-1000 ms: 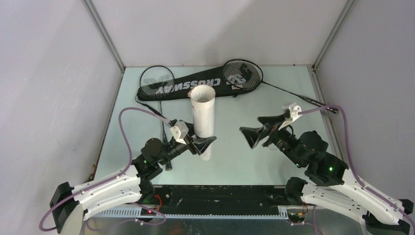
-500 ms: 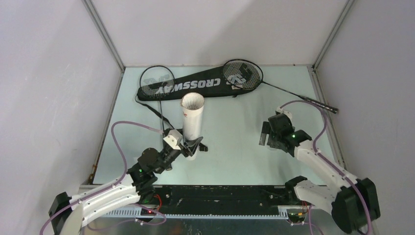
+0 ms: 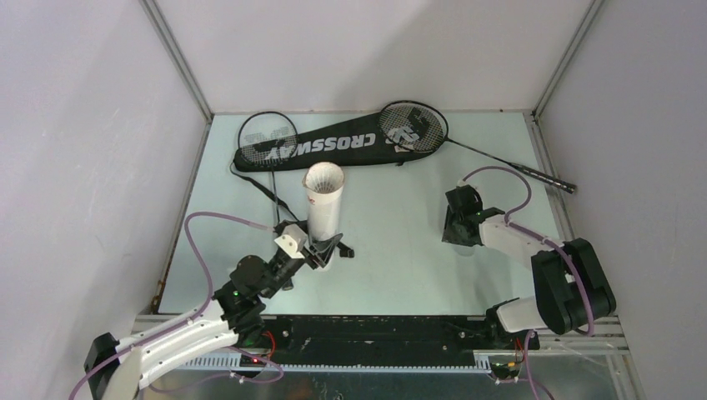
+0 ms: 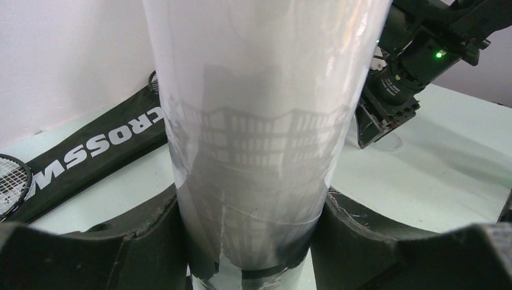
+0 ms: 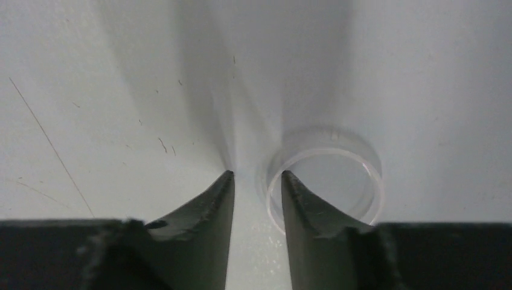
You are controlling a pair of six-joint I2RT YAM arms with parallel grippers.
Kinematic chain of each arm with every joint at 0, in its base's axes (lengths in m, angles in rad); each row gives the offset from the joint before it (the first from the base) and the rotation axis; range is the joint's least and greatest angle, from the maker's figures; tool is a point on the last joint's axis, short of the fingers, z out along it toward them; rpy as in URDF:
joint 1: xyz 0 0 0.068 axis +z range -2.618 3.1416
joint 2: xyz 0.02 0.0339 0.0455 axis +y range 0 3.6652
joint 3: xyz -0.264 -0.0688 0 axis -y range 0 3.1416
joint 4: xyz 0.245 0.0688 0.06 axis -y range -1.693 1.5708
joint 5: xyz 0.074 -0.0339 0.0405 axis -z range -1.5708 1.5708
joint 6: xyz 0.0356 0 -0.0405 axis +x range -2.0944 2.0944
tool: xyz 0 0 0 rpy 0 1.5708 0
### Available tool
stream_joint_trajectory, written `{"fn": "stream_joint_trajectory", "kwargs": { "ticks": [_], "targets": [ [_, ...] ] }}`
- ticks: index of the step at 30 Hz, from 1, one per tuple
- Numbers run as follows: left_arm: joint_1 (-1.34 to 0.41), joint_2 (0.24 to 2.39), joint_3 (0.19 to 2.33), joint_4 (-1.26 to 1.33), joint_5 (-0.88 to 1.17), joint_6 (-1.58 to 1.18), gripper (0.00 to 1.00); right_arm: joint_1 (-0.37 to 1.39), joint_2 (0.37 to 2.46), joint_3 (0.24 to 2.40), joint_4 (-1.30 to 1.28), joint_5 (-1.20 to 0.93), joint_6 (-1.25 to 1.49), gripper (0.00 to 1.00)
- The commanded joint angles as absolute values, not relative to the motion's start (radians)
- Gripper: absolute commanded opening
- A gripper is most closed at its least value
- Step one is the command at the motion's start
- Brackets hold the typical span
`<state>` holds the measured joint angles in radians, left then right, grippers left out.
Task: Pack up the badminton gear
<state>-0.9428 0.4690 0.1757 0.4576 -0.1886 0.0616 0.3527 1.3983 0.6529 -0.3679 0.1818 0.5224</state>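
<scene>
A long white tube [image 3: 323,210] stands upright with white feathers showing in its open top. My left gripper [image 3: 322,250] is shut on its lower part; in the left wrist view the tube [image 4: 265,121] fills the space between both fingers [image 4: 151,241]. My right gripper [image 3: 461,237] points down at the table at a slant. In the right wrist view its jaws [image 5: 256,176] stand a narrow gap apart, with the right fingertip at the left rim of a clear round cap [image 5: 329,142] lying on the table. The black CROSSWAY bag [image 3: 333,148] lies at the back with two rackets [image 3: 267,137] [image 3: 413,127] on its ends.
The right racket's handle [image 3: 534,173] runs toward the right wall. The bag's strap [image 3: 265,187] trails toward the left arm. Grey walls close in the table [image 3: 400,250] on three sides. The right arm [image 4: 416,54] shows behind the tube in the left wrist view.
The left gripper has drawn the upright tube down and a little left. The right gripper has swung from level and wide open to pointing down at the table, jaws narrowed.
</scene>
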Motion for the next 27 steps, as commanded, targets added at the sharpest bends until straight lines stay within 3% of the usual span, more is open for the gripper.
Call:
{"fn": "stream_joint_trajectory", "kwargs": {
  "ticks": [1,8,13,16,23,27],
  "targets": [
    [-0.940,0.454,0.172,0.519,-0.190,0.084,0.45,0.351,1.431,0.679,-0.343,0.205,0.546,0.32],
    [-0.940,0.476,0.174,0.519,-0.181,0.091,0.43,0.368,1.441,0.679,-0.343,0.220,0.545,0.00],
    [-0.940,0.514,0.177,0.535,-0.084,0.141,0.44,0.425,1.286,0.689,-0.390,0.220,0.489,0.00],
    [-0.940,0.552,0.184,0.551,-0.006,0.222,0.43,0.470,1.091,0.741,-0.489,0.173,0.430,0.00],
    [-0.940,0.701,0.260,0.525,0.142,0.372,0.42,0.622,0.713,0.920,-0.569,-0.143,0.336,0.00],
    [-0.940,0.774,0.331,0.467,0.162,0.409,0.42,0.721,0.628,1.024,-0.608,-0.262,0.328,0.00]
  ]
}}
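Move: The clear lid lies flat on the table with its centre about 3 cm right of the right hand's point, its near rim already between the half-open fingers. A racket grip lies some 24 cm ahead and 29 cm to the right of that hand. From the left hand, which holds the shuttlecock tube upright, the lid is roughly 40 cm right, 6 cm ahead and 21 cm below; the black strap's end lies 4 cm ahead, 6 cm right and 21 cm below. Close the right gripper on the lid's left rim down at the table, pinch it, then lift fast about 28 cm, swinging left and somewhat back towards the tube's mouth while tipping the fingers up from pointing down and turning them counter-clockwise. Meanwhile keep the left grip on the tube, lower it about 5 cm and carry it as far right, rolling some 20 degrees so its mouth leans towards the lid, with a clockwise turn. ##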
